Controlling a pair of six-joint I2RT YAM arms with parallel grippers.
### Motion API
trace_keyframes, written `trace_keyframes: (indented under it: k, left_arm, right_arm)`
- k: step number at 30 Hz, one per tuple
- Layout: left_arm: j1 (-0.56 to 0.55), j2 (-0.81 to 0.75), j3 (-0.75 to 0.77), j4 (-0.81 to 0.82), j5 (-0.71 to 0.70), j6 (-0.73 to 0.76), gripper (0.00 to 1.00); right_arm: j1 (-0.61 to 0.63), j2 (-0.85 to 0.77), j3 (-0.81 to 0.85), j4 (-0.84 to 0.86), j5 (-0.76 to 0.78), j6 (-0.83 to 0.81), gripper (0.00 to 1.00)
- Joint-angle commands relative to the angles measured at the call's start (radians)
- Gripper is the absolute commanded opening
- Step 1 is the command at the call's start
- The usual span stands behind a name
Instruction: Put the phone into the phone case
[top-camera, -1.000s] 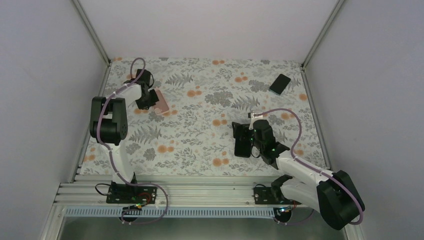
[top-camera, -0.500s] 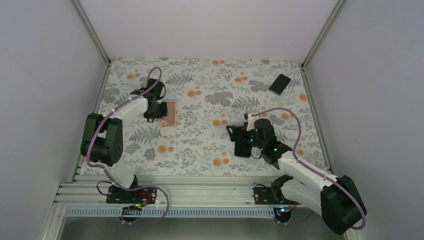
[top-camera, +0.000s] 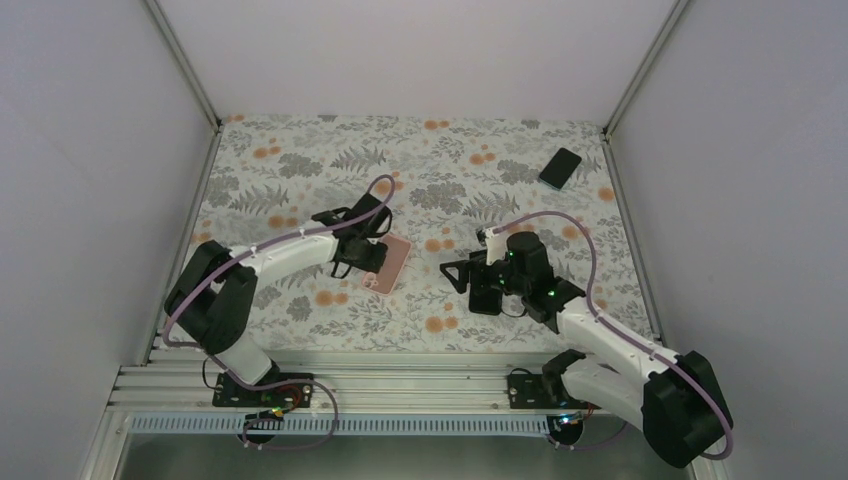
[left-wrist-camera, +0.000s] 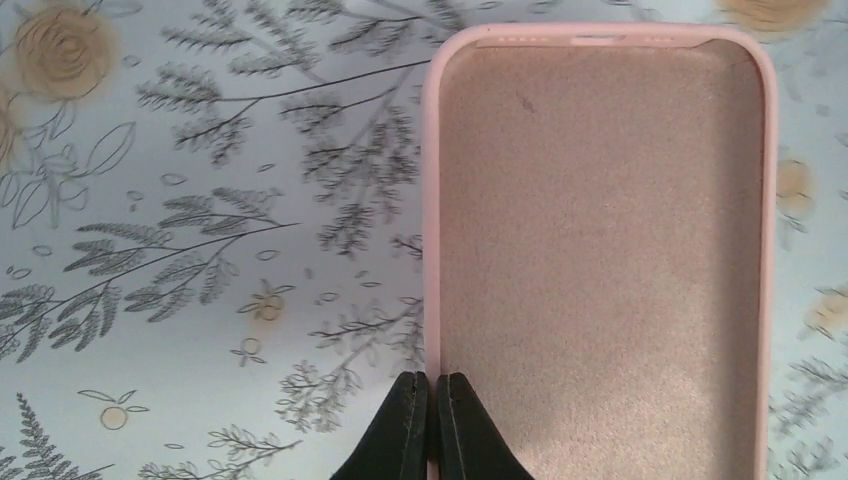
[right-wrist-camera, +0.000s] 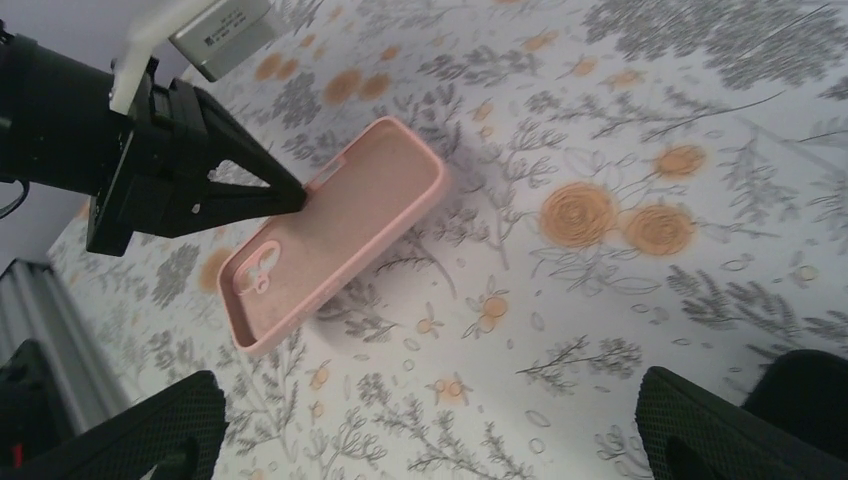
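Observation:
A pink phone case (top-camera: 388, 262) hangs tilted a little above the floral table, near the middle, its soft inside facing up. My left gripper (top-camera: 362, 253) is shut on the rim of one long side; in the left wrist view the black fingertips (left-wrist-camera: 432, 385) pinch the case's (left-wrist-camera: 600, 250) left wall. The right wrist view shows the case (right-wrist-camera: 340, 230) with its camera cutout at the lower left and the left gripper (right-wrist-camera: 290, 196) clamped on it. The black phone (top-camera: 560, 167) lies flat at the far right of the table. My right gripper (top-camera: 470, 290) (right-wrist-camera: 430, 420) stands open and holds nothing, just right of the case.
The floral mat (top-camera: 450, 150) covers the table, bounded by metal rails along the left (top-camera: 185, 240) and right (top-camera: 630, 240) edges and grey walls behind. The aluminium frame (top-camera: 400, 385) with both arm bases runs along the near edge.
My left arm has carried the pink case from the far left of the table to the middle, close to the right gripper. The right gripper has shifted slightly left.

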Motion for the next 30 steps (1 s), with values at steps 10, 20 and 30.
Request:
trace_keyframes:
  k: [10, 20, 30]
  left_arm:
    - [-0.215, -0.164, -0.078, 0.096, -0.055, 0.221, 0.04]
    - [-0.293, -0.233, -0.093, 0.079, -0.059, 0.342, 0.04]
    - [-0.318, -0.279, -0.102, 0.068, -0.026, 0.406, 0.04]
  right_arm:
    - [-0.019, 0.175, 0.162, -0.131, -0.273, -0.118, 0.96]
    - [-0.033, 0.369, 0.296, -0.212, -0.428, -0.191, 0.85]
    - [-0.031, 0.478, 0.314, -0.175, -0.580, -0.204, 0.53]
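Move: My left hand already holds the pink phone case by one long rim, its middle about 4 cm to the right and 1 cm back, level with my fingers. My right gripper waits roughly 20 cm to this hand's right, 5 cm back and 8 cm higher. From my right hand the case's middle is some 16 cm left, 4 cm ahead and 8 cm below; the black cased phone lies about 9 cm right, straight across and 11 cm down, and the bare phone some 29 cm ahead and 28 cm right. With my left hand I keep the pinch on the rim and carry the pink case back, right and up, about 12 cm in all, towards my right gripper, turning it some 35 degrees clockwise and swinging the fingertips forward. My right hand comes left to meet it, about 6 cm, sinking slightly late on, turning counter-clockwise and tipping down, its wide-open fingers closing partway around the case's far short end. ##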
